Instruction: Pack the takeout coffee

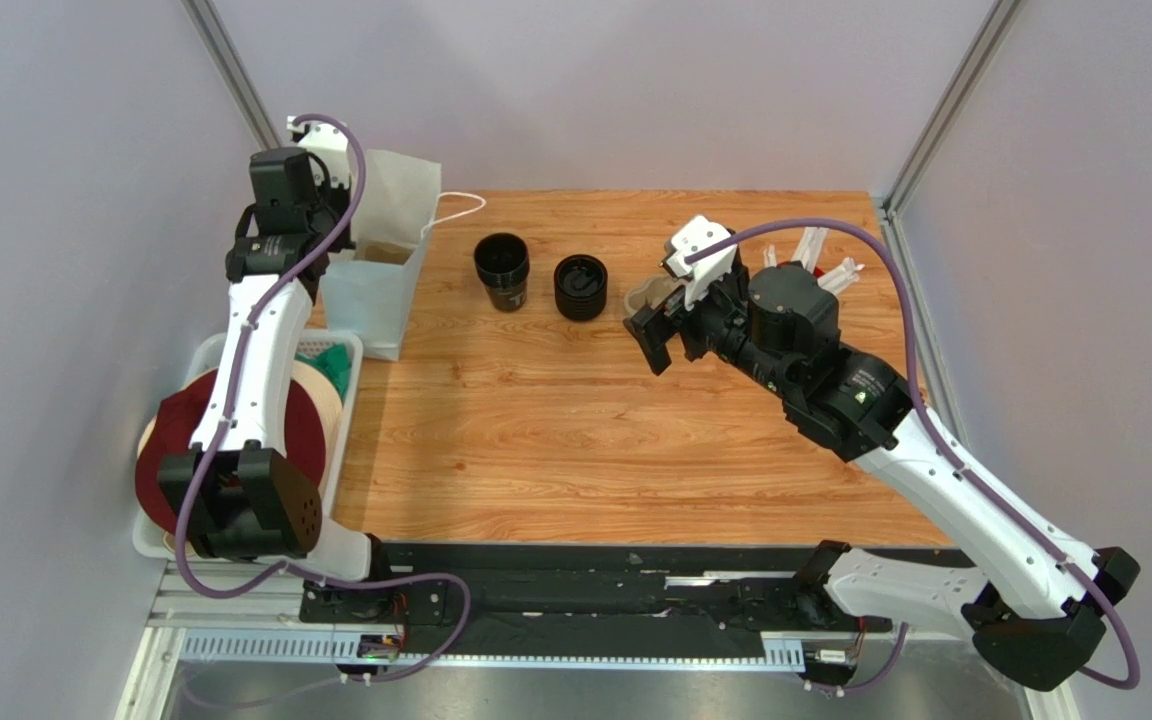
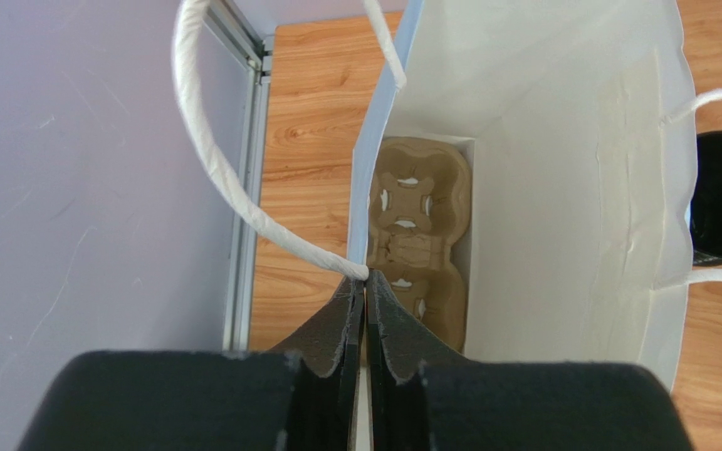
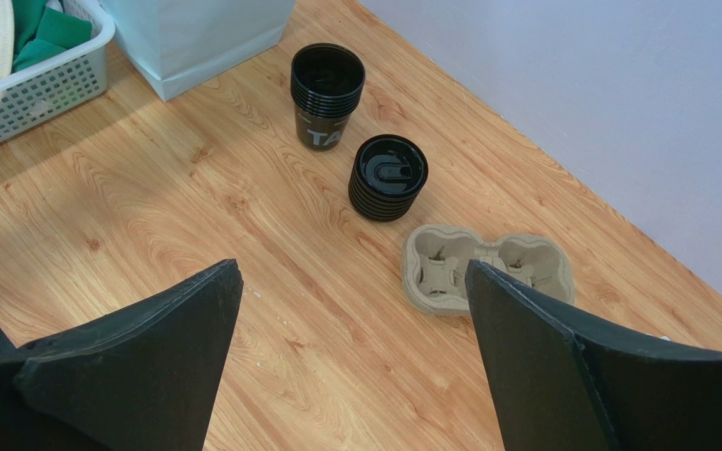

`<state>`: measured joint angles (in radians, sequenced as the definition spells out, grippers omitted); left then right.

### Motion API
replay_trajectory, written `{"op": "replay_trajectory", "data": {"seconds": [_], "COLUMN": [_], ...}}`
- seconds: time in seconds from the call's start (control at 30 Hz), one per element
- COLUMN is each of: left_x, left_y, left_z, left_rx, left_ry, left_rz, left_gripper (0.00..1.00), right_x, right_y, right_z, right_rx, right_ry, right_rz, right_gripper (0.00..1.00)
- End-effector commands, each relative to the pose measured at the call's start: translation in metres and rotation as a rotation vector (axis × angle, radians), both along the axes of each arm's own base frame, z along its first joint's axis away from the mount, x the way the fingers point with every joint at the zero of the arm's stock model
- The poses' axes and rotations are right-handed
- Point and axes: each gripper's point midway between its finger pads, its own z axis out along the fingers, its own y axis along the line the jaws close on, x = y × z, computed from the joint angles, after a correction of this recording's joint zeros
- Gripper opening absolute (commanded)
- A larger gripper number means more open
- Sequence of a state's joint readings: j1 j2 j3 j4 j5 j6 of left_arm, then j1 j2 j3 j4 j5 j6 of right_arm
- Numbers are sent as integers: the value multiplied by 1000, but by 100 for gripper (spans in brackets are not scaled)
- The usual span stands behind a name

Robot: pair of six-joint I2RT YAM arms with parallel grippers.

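Observation:
The takeout coffee cups are in view. A white paper bag (image 1: 391, 255) stands open at the table's back left. My left gripper (image 2: 366, 278) is above it, shut on the bag's left rim where a twisted paper handle (image 2: 209, 141) meets it. A brown cardboard cup carrier (image 2: 418, 235) lies on the bag's floor. My right gripper (image 3: 352, 266) hangs open and empty over bare wood right of centre. Ahead of it are a stack of open black cups (image 3: 327, 94), a short stack of black lids (image 3: 388, 177) and a second cardboard carrier (image 3: 449, 268).
A white plastic basket (image 1: 345, 393) with green and round brown items sits on the table's left end beside the left arm. Clear plastic pieces (image 1: 838, 273) lie behind the right wrist. Grey walls close in the back and both sides.

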<state>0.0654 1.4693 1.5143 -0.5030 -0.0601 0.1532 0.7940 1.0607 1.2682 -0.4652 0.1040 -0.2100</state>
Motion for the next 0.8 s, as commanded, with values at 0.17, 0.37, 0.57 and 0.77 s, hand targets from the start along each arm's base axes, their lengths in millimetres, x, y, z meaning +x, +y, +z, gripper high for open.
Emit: {"op": "replay_trajectory", "data": {"seconds": [0.17,0.37,0.57,0.77], "left_x": [-13,-17,-16,-31], "left_y": [-14,-11,-6,-16], "left_z": [58,64,64,97], "left_rx": [-64,-54,-58,-68], "left_ry": [-173,-190,-192,-286], "left_rz": [-63,-52,-43,-110], "left_gripper": [37,44,50,63], "right_x": [8,9,10,12], "right_y": [4,5,6,9], "right_z": [4,2,1,-4], "right_rx": [16,12,8,6], "right_ry": [-23,-20,-18,-3], "right_rz": [-13,-13,-14,-14], "right_gripper": [95,95,95,95]}}
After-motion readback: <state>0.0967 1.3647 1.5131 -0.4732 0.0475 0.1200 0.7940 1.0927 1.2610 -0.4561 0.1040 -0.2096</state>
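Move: The left fingers still pinch the upper rim of the paper bag's left wall; the bag's middle is roughly 6 cm to their right, about level fore and aft, and 13 cm below. The cup stack stands some 29 cm to the right and 2 cm ahead, 22 cm down; the lid stack is about 42 cm right, level fore and aft, 24 cm down. From the right hand the bag lies about 47 cm left, 20 cm ahead and 18 cm lower. Open the left gripper to a little over half, letting go of the bag's left rim beside the handle, and lift the hand about 5 cm straight off it, easing back a touch towards the base. Let the fingertips tip up by some 10 degrees as you rise, then hold just above the mouth while the fingers keep spreading. ##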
